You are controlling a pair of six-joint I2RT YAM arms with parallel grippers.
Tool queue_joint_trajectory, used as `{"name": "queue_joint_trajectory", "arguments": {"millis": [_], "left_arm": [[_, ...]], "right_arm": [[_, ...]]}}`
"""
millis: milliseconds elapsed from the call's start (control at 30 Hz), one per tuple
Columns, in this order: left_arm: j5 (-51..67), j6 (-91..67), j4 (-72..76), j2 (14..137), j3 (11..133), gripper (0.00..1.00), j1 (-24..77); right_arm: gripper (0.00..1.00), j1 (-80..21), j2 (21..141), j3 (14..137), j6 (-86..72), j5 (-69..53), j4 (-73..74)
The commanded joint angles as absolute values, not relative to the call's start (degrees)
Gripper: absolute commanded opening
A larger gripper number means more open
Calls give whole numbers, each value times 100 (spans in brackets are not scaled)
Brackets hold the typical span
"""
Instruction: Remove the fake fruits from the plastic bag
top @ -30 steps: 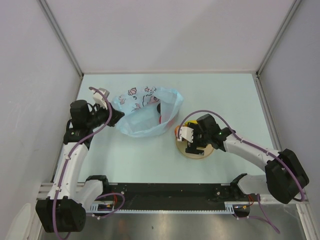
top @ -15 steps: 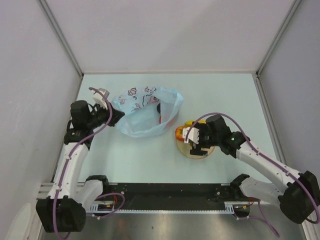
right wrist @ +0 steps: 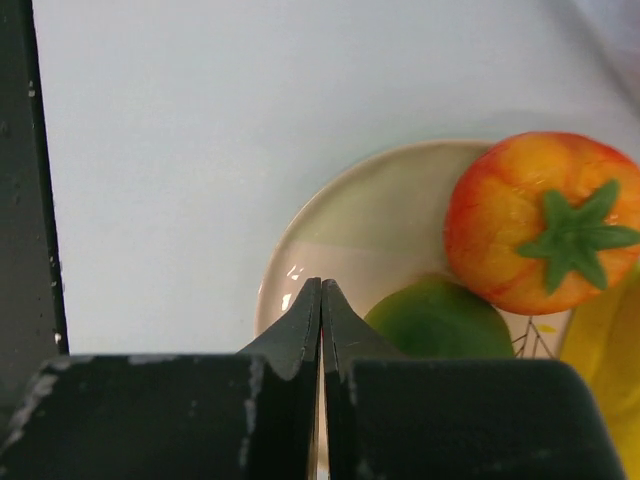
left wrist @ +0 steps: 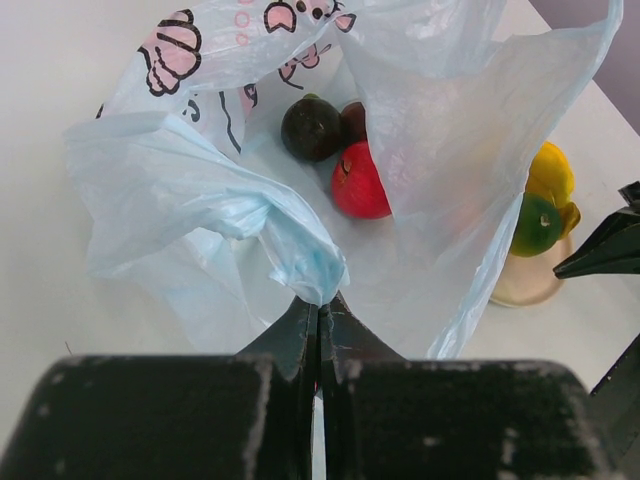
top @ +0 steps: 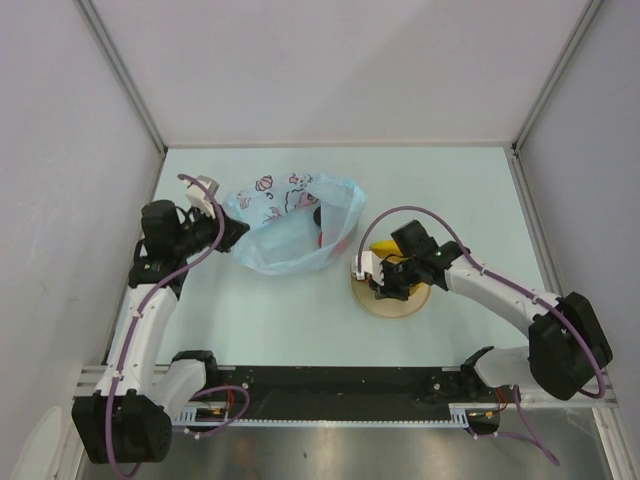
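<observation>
The light blue plastic bag [top: 290, 225] lies open at centre left; it fills the left wrist view [left wrist: 200, 200]. Inside it I see a red apple [left wrist: 360, 185] and a dark maroon fruit [left wrist: 311, 127]. My left gripper [left wrist: 320, 300] is shut on a bunched fold of the bag's rim; in the top view it [top: 232, 234] sits at the bag's left edge. My right gripper [right wrist: 321, 285] is shut and empty above the tan plate [right wrist: 330, 240], which carries an orange-red fruit [right wrist: 545, 235], a green fruit [right wrist: 440, 320] and a yellow banana [right wrist: 610, 370]. In the top view this gripper [top: 388, 282] hovers over the plate [top: 390, 303].
Grey walls enclose the pale table on the left, back and right. The black rail with both arm bases [top: 330, 385] runs along the near edge. The right arm's purple cable [top: 400, 212] loops above the plate.
My right gripper has shifted over the plate and turned, with the arm swinging out and back. The banana now shows by the plate. The left arm and bag have not moved.
</observation>
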State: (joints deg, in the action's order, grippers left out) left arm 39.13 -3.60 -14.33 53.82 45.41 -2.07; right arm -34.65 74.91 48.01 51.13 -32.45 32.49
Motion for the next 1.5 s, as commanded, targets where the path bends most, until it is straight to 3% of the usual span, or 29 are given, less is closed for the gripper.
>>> {"name": "queue_joint_trajectory", "arguments": {"millis": [0, 333, 700, 1000, 1133, 1467], "left_arm": [[3911, -352, -1424, 5203, 4474, 0, -255], [3911, -360, -1397, 5229, 4482, 0, -281], [3911, -413, -1292, 5265, 4430, 0, -281], [3929, -404, -1319, 5265, 4474, 0, -281], [3946, -439, -1248, 5300, 4482, 0, -281], [3938, -439, -1301, 5256, 4562, 0, -281]], "right_arm": [[0, -3428, 7690, 5045, 5598, -3121, 3884], [0, -3191, 8375, 5054, 5028, -2076, 2954], [0, -3085, 8464, 5054, 4667, -1740, 2725], [0, -3304, 7700, 5343, 4721, -3012, 3375], [0, -3682, 7436, 5537, 3921, -3181, 2745], [0, -4148, 8533, 5704, 2787, -2910, 1100]]}}
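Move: The green fruit on the round plate lies about 4 cm ahead of the empty right hand, 2 cm to its right and 5 cm below. The tomato is some 8 cm ahead and 2 cm left of that hand, the yellow fruit about 11 cm ahead and 3 cm right, both equally low. From the left hand, which holds the bag, the green fruit is roughly 30 cm right, 6 cm back and 19 cm lower. Sinking about 5 cm with its fingers still shut, the right hand goes forward and right over the plate, about 4 cm each way, and pushes the green fruit along. It then turns back, rising some 10 cm and swinging about 10 cm left towards the bag, rolling its left side up by some 20 degrees. The left hand keeps still, its pinch on the bag unchanged. ##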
